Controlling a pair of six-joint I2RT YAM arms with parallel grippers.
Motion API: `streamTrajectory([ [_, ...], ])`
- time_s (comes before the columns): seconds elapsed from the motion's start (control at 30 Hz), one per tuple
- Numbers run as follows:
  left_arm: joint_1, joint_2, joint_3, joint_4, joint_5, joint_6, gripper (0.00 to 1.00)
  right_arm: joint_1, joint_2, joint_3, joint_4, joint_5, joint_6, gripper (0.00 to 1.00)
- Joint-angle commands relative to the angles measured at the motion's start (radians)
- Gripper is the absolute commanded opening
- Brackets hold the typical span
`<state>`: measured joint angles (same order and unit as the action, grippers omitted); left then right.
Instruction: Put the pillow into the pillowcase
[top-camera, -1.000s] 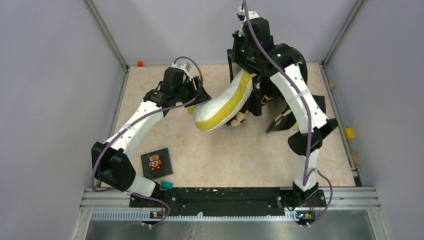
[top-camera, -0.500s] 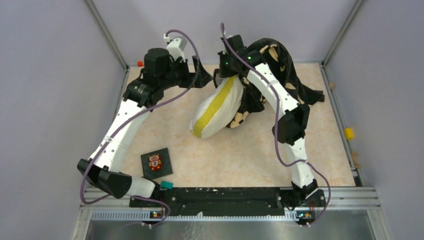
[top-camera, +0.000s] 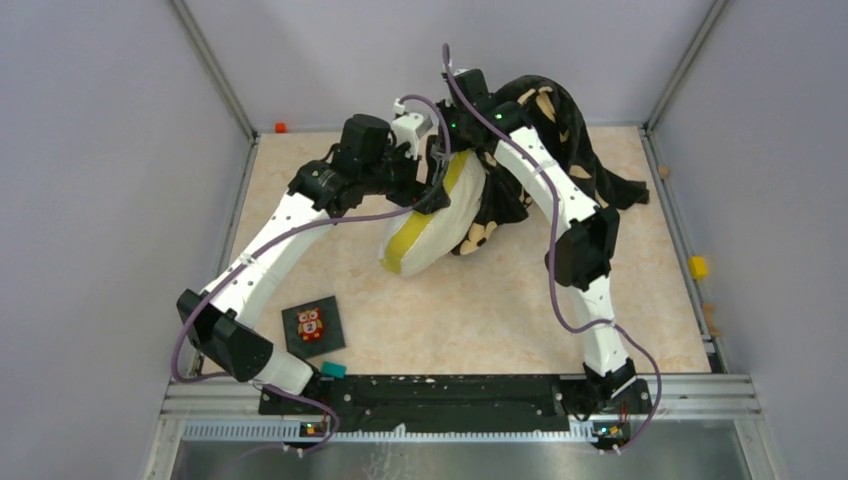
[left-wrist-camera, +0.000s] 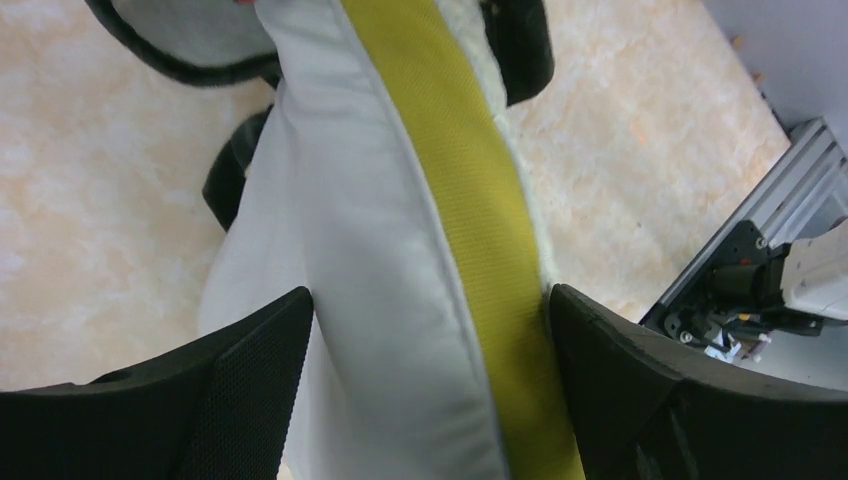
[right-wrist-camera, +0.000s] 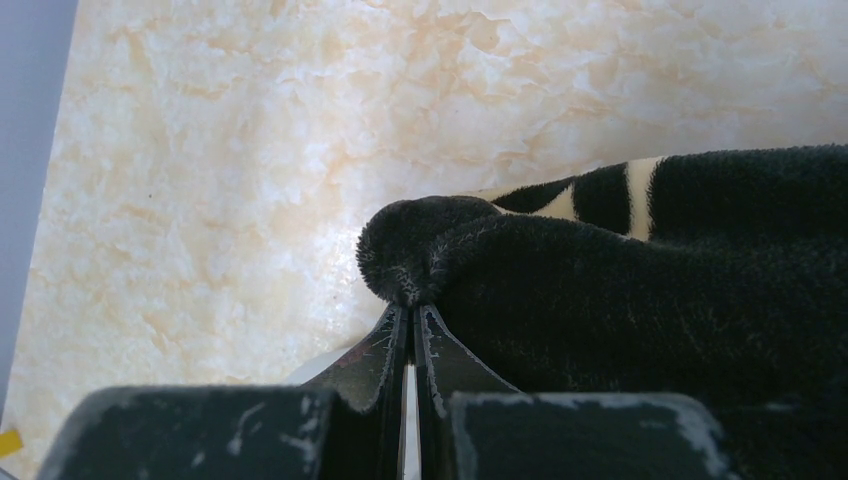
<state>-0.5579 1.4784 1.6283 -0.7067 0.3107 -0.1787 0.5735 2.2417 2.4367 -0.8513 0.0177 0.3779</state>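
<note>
The white pillow (top-camera: 425, 235) with its yellow band leans up from the table, its upper end inside the mouth of the black flower-printed pillowcase (top-camera: 560, 120). My left gripper (top-camera: 437, 190) stands open, straddling the pillow's banded edge high up. In the left wrist view the pillow (left-wrist-camera: 380, 250) fills the gap between the wide-apart fingers of this gripper (left-wrist-camera: 430, 330). My right gripper (top-camera: 462, 135) holds the case's rim above the pillow. The right wrist view has it (right-wrist-camera: 410, 305) shut on a fold of the black pillowcase (right-wrist-camera: 650, 280).
A small dark owl card (top-camera: 312, 325) lies near the left arm's base, with a teal piece (top-camera: 333, 370) by the front rail. A yellow object (top-camera: 697, 267) sits at the right edge. An orange one (top-camera: 281, 127) sits at the back left corner.
My left gripper let go of the pillow's lower end, opened wide, swung up and back, then came down over the pillow's upper edge. The right arm drew the pillowcase leftward, then stayed still.
</note>
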Motion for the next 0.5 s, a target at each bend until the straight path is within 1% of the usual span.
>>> streamTrajectory([
  [0.0,-0.002,0.017,-0.043,0.019,-0.015,0.012,0.85,-0.006,-0.047,0.045,0.026,0.024,-0.001,0.00],
  [0.03,-0.002,0.028,-0.045,0.025,-0.029,0.005,0.76,-0.004,-0.050,0.051,0.023,0.025,-0.004,0.00],
  [0.07,-0.002,0.037,-0.048,0.032,-0.063,-0.006,0.64,-0.003,-0.053,0.065,0.018,0.024,-0.007,0.00],
  [0.1,-0.003,0.047,-0.047,0.038,-0.089,-0.017,0.49,0.000,-0.059,0.082,0.007,0.026,-0.015,0.00],
  [0.13,-0.003,0.058,-0.044,0.044,-0.114,-0.029,0.35,0.007,-0.071,0.094,-0.002,0.034,-0.027,0.08],
  [0.17,-0.002,0.066,-0.041,0.049,-0.142,-0.045,0.23,0.017,-0.091,0.098,-0.007,0.053,-0.042,0.21],
  [0.2,-0.001,0.072,-0.037,0.053,-0.169,-0.061,0.13,0.029,-0.121,0.089,-0.010,0.080,-0.057,0.33],
  [0.23,0.002,0.078,-0.032,0.056,-0.191,-0.081,0.06,0.038,-0.156,0.071,-0.011,0.112,-0.074,0.44],
  [0.27,0.005,0.080,-0.027,0.058,-0.205,-0.093,0.01,0.046,-0.197,0.038,-0.006,0.142,-0.091,0.50],
  [0.3,0.010,0.081,-0.022,0.065,-0.218,-0.104,0.00,0.052,-0.246,-0.008,0.010,0.170,-0.104,0.63],
  [0.37,0.023,0.078,-0.026,0.084,-0.224,-0.117,0.00,0.055,-0.349,-0.126,0.038,0.204,-0.120,0.68],
  [0.47,0.043,0.073,-0.033,0.105,-0.217,-0.128,0.00,0.057,-0.516,-0.339,0.109,0.254,-0.133,0.69],
])
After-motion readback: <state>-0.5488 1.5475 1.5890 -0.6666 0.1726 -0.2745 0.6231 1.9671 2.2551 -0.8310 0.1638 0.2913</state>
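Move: The open left gripper straddles the pillow's yellow-banded edge; the fold to pinch is about 3 cm ahead of it and 4 cm lower. From the left gripper, the bulk of the pillowcase lies about 9 cm ahead, 21 cm right and 10 cm down, with its flowered near flap roughly 11 cm back, 7 cm right and 15 cm down. The shut right gripper still has the case's rim in its fingers; the pillow fold is some 8 cm back of it, 2 cm left, about level. Close the left gripper on the pillow's banded edge while sinking about 4 cm and then easing some 3 cm forward, turning about 10 degrees counter-clockwise, until it pinches a fold of white and yellow cloth. With the left nearly shut, open the right fingers to let go of the case's rim and lift them about 8 cm, then also back and right, tipping the fingers slightly up. ##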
